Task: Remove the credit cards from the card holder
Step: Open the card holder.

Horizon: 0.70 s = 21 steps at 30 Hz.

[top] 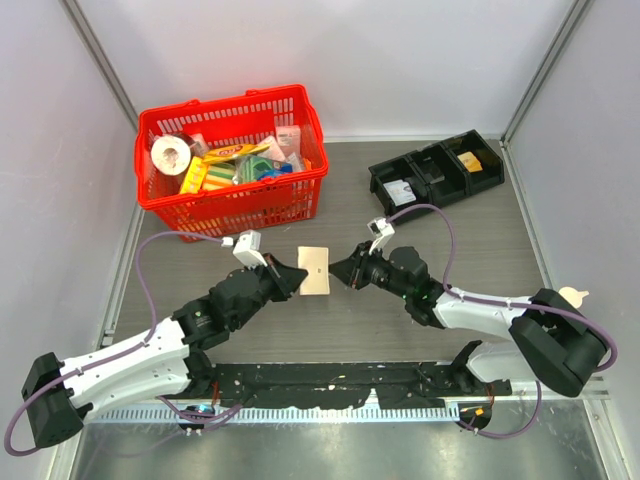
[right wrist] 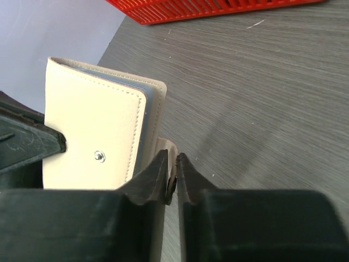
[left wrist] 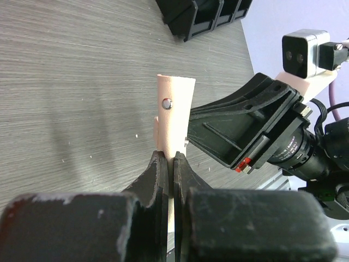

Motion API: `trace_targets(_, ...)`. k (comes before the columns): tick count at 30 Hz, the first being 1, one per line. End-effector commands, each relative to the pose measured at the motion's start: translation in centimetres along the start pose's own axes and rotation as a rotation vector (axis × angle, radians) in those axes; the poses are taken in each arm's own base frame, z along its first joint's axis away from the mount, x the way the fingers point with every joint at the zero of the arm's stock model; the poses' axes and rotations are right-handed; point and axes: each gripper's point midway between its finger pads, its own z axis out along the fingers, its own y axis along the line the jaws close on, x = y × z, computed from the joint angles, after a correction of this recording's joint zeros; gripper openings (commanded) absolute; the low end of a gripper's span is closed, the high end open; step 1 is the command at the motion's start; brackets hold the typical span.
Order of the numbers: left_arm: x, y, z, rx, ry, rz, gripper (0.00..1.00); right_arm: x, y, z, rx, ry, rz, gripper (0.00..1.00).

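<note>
The tan card holder (top: 314, 270) is held folded, above the table's middle, between my two grippers. My left gripper (top: 298, 277) is shut on its left edge; in the left wrist view the holder (left wrist: 174, 109) stands up from the pinched jaws (left wrist: 171, 158). My right gripper (top: 337, 270) comes from the right. In the right wrist view its jaws (right wrist: 172, 159) have closed on the little closure tab (right wrist: 170, 148) beside the holder's cover (right wrist: 92, 136). Pale blue sleeve edges (right wrist: 143, 117) show along the fold. The credit cards are hidden inside.
A red basket (top: 232, 205) full of mixed items stands at the back left. A black three-part tray (top: 436, 172) sits at the back right, with a white piece in its left part and a small yellow-orange piece (top: 468, 160) in its right part.
</note>
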Motion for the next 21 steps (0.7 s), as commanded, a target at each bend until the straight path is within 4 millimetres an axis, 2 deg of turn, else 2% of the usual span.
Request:
trace_targets(1, -1.6, -1.6, -0.1, 0.063, -0.065, -0.018, 0.00, -1.5, 1.1, 0.0, -0.055, -0.049, -0.012, 0.05)
trace_targets(2, -1.6, -1.2, -0.1, 0.042, -0.068, -0.007, 0.04, -1.5, 0.8, -0.2, -0.047, -0.053, -0.011, 0.02)
trace_targets(4, -1.7, -0.2, -0.1, -0.008, -0.068, 0.025, 0.22, -1.3, 0.1, -0.6, -0.016, -0.040, -0.016, 0.01)
trace_targets(6, -1.5, 1.1, -0.2, -0.071, -0.053, 0.073, 0.52, -1.3, -0.1, -1.0, 0.004, -0.028, -0.028, 0.01)
trace_targets(8, -1.1, 2.1, -0.4, -0.112, -0.032, 0.117, 0.75, -1.2, -0.2, -1.3, 0.018, -0.012, -0.044, 0.01)
trace_targets(11, -0.7, 3.1, -0.5, -0.161, -0.002, 0.173, 0.97, -1.2, -0.1, -1.6, 0.029, 0.012, -0.066, 0.01)
trace_targets(12, -0.8, 3.2, -0.5, -0.170, 0.002, 0.181, 1.00, -1.0, -0.3, -1.7, 0.039, 0.022, -0.069, 0.01)
trace_targets(15, -0.4, 3.9, -0.2, -0.206, 0.016, 0.211, 1.00, -0.4, -0.9, -1.7, 0.062, 0.045, -0.064, 0.01)
trace_targets(18, 0.3, 3.6, 0.3, -0.197, 0.050, 0.223, 1.00, 0.4, -1.5, -1.6, 0.092, 0.079, -0.046, 0.01)
trace_targets(21, 1.3, 3.4, 1.2, -0.189, 0.083, 0.216, 1.00, 0.1, -2.6, -1.8, 0.163, 0.067, -0.027, 0.01)
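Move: Right between the right hand's nearly shut fingertips is the loose strap of the card holder; the holder's body, upright in the left hand's grip, has its middle about 4 cm to the right hand's left, level with it. From the left hand the strap is some 3 cm ahead and 6 cm right, with the holder's middle about 3 cm ahead and 2 cm right. The black tray lies roughly 22 cm ahead of the right hand, 24 cm right and 4 cm lower. Closing the last bit onto the strap, the right fingers pinch it; then the left fingers spread wide and let go of the card holder, that hand sinking about 4 cm, drawing left and rolling some 15 degrees, its left side rising. The right hand keeps the strap pinched and carries it right and down, nearly 3 cm each way, and slightly back. ##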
